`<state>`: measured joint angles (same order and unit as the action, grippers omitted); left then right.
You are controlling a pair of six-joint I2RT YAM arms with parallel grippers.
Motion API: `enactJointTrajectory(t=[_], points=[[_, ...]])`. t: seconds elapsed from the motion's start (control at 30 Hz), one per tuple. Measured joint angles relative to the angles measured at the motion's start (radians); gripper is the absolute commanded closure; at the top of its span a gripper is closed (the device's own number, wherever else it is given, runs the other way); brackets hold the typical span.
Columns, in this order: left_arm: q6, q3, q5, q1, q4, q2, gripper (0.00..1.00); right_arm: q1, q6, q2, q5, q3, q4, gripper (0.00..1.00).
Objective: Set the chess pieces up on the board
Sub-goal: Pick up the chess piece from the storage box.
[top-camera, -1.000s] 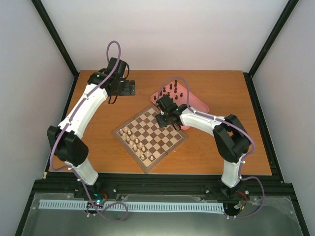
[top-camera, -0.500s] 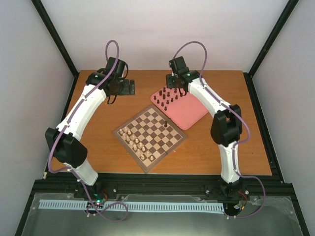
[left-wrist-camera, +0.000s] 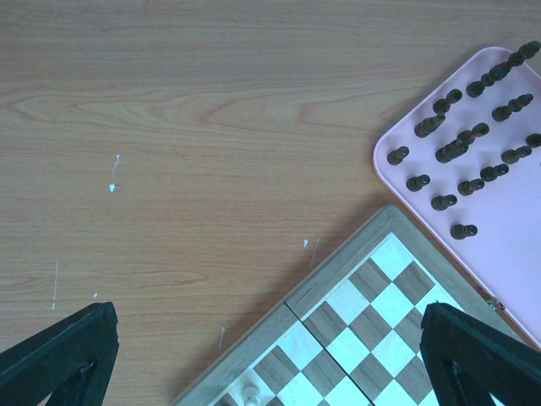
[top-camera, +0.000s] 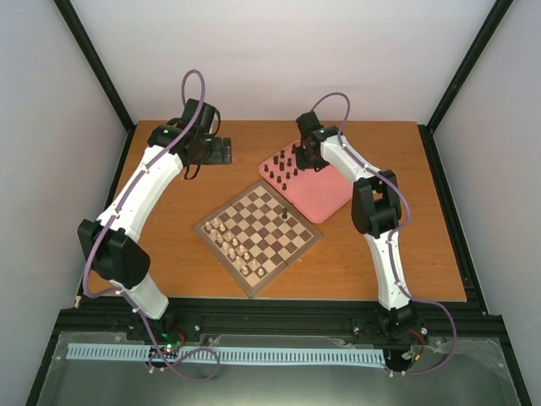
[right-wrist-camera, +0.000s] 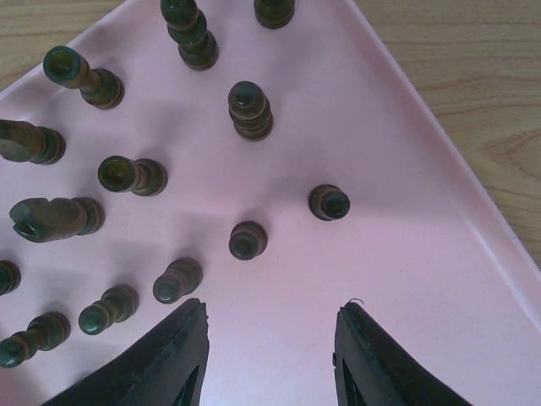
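Several dark chess pieces [right-wrist-camera: 248, 240] stand on the pink tray [right-wrist-camera: 380, 169]. My right gripper [right-wrist-camera: 270, 320] hovers just above the tray, open, with only bare pink surface between its fingers. From above, the right gripper [top-camera: 306, 152] is over the tray's far end beside the dark pieces [top-camera: 286, 167]. The board [top-camera: 275, 241] sits mid-table with one dark piece [top-camera: 286, 214] near its right edge. My left gripper [top-camera: 211, 150] hangs open and empty above the table beyond the board's far left side. Its view shows the board's corner [left-wrist-camera: 372, 313] and the dark pieces [left-wrist-camera: 456, 152].
Pale chessmen [top-camera: 228, 241] line the board's left side, and one pale chessman [left-wrist-camera: 251, 393] shows in the left wrist view. The pink tray [top-camera: 321, 199] touches the board's far right side. Black frame posts stand at the table's back corners.
My right arm swung from over the board back to the pink tray, leaving one dark piece standing on the board. The left arm stayed put.
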<state>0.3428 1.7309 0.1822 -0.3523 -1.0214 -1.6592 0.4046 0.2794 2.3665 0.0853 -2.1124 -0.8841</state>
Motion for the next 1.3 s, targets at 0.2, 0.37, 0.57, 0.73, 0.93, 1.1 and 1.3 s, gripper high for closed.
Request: enactJointTrajectory(t=[0.2,0.37,0.57,0.73,0.93,1.1,1.3], points=[[0.0,0.0,0.0,0.0,0.0,-0.004,0.0,-0.01,0.008,-0.005,0.012,-0.003,0.002,0.63],[0.0,0.0,0.0,0.0,0.0,-0.008,0.0,-0.037,0.018,-0.005,0.011,-0.039,-0.005,0.63],[0.0,0.002,0.0,0.0,-0.003,-0.019,0.0,-0.066,0.018,0.031,0.004,-0.102,-0.002,0.62],[0.0,0.011,0.0,0.0,-0.01,-0.041,0.0,-0.077,0.018,0.079,-0.016,-0.138,-0.001,0.62],[0.0,0.025,0.0,0.0,-0.021,-0.061,0.0,-0.08,0.017,0.127,-0.042,-0.175,-0.002,0.62],[0.0,0.038,0.0,0.0,-0.027,-0.07,0.0,-0.084,0.017,0.143,-0.056,-0.188,-0.008,0.62],[0.0,0.057,0.0,0.0,-0.032,-0.08,0.0,-0.085,0.018,0.154,-0.058,-0.194,-0.009,0.62]])
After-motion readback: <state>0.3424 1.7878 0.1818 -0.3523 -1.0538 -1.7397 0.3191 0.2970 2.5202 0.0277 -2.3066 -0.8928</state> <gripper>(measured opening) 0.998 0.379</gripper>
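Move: The black pawn to be picked, the one nearest the storage box's right edge, stands about 4 cm ahead of the right hand, 3 cm to its right and some 5 cm below. A second black pawn is 3 cm to the left of it and 1 cm nearer, another about 6 cm left and 3 cm nearer; a taller black piece stands 3 cm left of it and 3 cm farther out. From the left hand the pawn lies some 15 cm ahead, 30 cm right and 22 cm below. Forward and to the right in a low arc, the right hand first rises about 2 cm over the storage box, travels some 4.5 cm out, then sinks roughly 4 cm towards the lone black pawn by the right edge, slowing as it lowers. The fingers stay part open, pointing down and slightly forward, coming in on either side above the pawn without closing. ##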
